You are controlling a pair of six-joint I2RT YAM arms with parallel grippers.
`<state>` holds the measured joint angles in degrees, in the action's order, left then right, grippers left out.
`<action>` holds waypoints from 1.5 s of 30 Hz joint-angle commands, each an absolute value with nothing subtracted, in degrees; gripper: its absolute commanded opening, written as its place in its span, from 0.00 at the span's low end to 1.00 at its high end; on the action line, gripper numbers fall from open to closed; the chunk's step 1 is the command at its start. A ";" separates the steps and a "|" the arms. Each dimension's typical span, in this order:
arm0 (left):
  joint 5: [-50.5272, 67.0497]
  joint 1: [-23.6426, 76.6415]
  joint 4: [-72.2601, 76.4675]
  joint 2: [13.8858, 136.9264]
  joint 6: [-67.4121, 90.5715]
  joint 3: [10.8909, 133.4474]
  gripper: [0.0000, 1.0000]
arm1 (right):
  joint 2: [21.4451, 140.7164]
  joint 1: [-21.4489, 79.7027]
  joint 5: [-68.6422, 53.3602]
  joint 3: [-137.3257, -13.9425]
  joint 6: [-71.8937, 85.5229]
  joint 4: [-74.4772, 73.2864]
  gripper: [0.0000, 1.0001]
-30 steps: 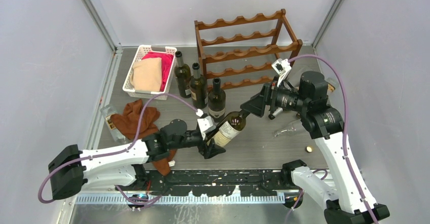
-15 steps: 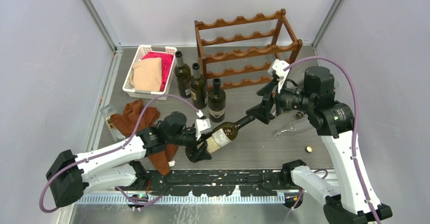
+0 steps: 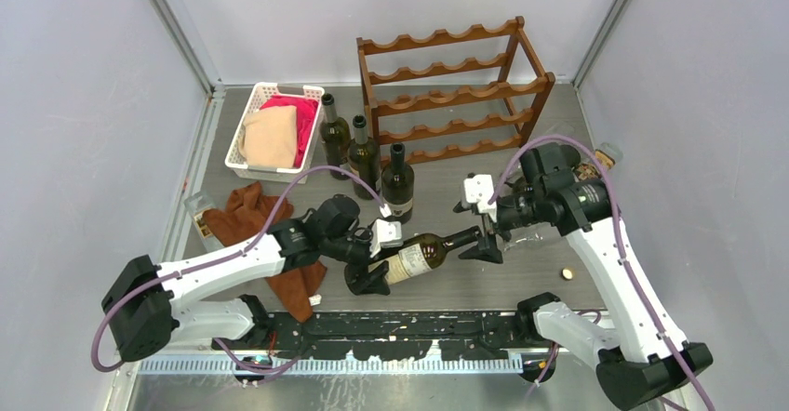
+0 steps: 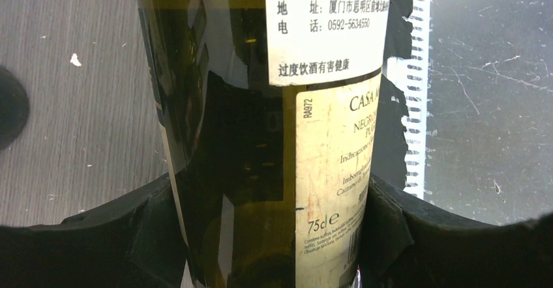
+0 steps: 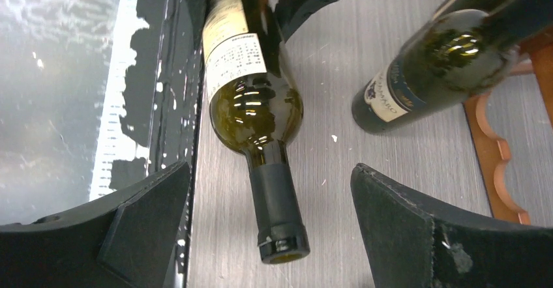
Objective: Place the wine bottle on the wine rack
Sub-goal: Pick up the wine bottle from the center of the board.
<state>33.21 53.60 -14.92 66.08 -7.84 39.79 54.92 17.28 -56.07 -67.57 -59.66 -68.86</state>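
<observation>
The wine bottle, dark green with a cream label, lies almost level and low over the table, its neck pointing right. My left gripper is shut on the wine bottle's body, one pad on each side. My right gripper is open, and its fingers straddle the black-capped neck without touching it. The wine rack, dark reddish-brown with wavy rails, stands at the back with no bottles on it. One of its rails shows in the right wrist view.
Three more bottles stand in a row left of the rack, the nearest one close to the held bottle. A white basket of cloths sits back left. A brown cloth, a clear glass and a small cap lie nearby.
My left gripper has swung the bottle lower and flatter. The right arm has come down and nearer with the neck, and its jaws have spread wide off it.
</observation>
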 commanded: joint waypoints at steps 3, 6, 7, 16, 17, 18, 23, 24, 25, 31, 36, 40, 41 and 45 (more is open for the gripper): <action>38.95 53.53 -11.31 67.42 -10.90 45.42 0.00 | 56.80 23.80 -49.49 -65.62 -70.59 -69.46 0.98; 39.67 53.53 -11.91 68.46 -11.32 46.40 0.00 | 57.06 28.17 -45.37 -63.75 -65.73 -63.62 0.98; 39.77 53.53 -12.10 68.69 -11.38 46.75 0.00 | 57.23 29.42 -44.01 -63.20 -64.54 -61.96 0.98; 40.24 53.53 -11.76 69.36 -11.14 47.46 0.00 | 59.62 36.21 -38.81 -60.95 -56.79 -54.15 1.00; 40.43 53.53 -11.65 69.41 -11.08 47.61 0.00 | 59.93 36.95 -38.38 -60.64 -56.58 -53.83 1.00; 40.57 53.53 -11.53 69.62 -11.00 47.70 0.00 | 60.13 37.60 -37.94 -60.42 -56.26 -53.44 1.00; 40.88 53.53 -11.92 70.13 -11.42 48.07 0.00 | 61.22 39.93 -36.57 -60.38 -55.99 -52.89 0.99; 40.87 53.53 -12.01 70.23 -11.57 48.14 0.00 | 61.37 40.25 -36.56 -60.46 -55.99 -52.91 0.99; 40.86 53.53 -12.15 70.24 -11.60 48.10 0.00 | 61.55 40.70 -36.56 -60.47 -55.94 -52.93 0.99; 40.79 53.53 -11.79 69.97 -11.69 47.82 0.00 | 62.08 42.07 -34.22 -59.74 -55.79 -52.84 0.99; 40.62 53.53 -11.63 69.72 -11.69 47.48 0.00 | 62.26 42.26 -32.40 -59.18 -55.72 -52.09 0.99; 40.70 53.52 -11.34 69.70 -11.47 47.46 0.00 | 62.22 42.44 -32.10 -58.40 -55.45 -51.53 1.00; 40.73 53.53 -11.34 69.70 -11.43 47.46 0.00 | 62.16 42.48 -32.02 -58.22 -55.38 -51.43 1.00; 40.66 53.53 -11.34 69.61 -11.45 47.55 0.00 | 61.99 42.86 -31.66 -57.75 -55.29 -51.16 0.99</action>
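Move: In front of the open right hand, the wine bottle's middle lies about 13 cm to its left, 12 cm below and roughly 1 cm back, neck pointing towards this hand. The nearest standing bottle is some 15 cm ahead of the right hand and 14 cm to its left; a second is about 22 cm ahead and 21 cm left, both around 12 cm below. For the left hand, already gripping the wine bottle's lower body, the middle is about 6 cm to the right, 1 cm ahead and 2 cm up. Sinking over the neck towards the wine bottle's shoulder, the right hand drops about 9 cm and reaches some 4.5 cm left, quickly at first, then easing straight down at the end. Its fingers stay wide open and tip about 20 degrees further down, coming around the bottle without closing. The left hand keeps its grip on the lower body and holds almost still. ##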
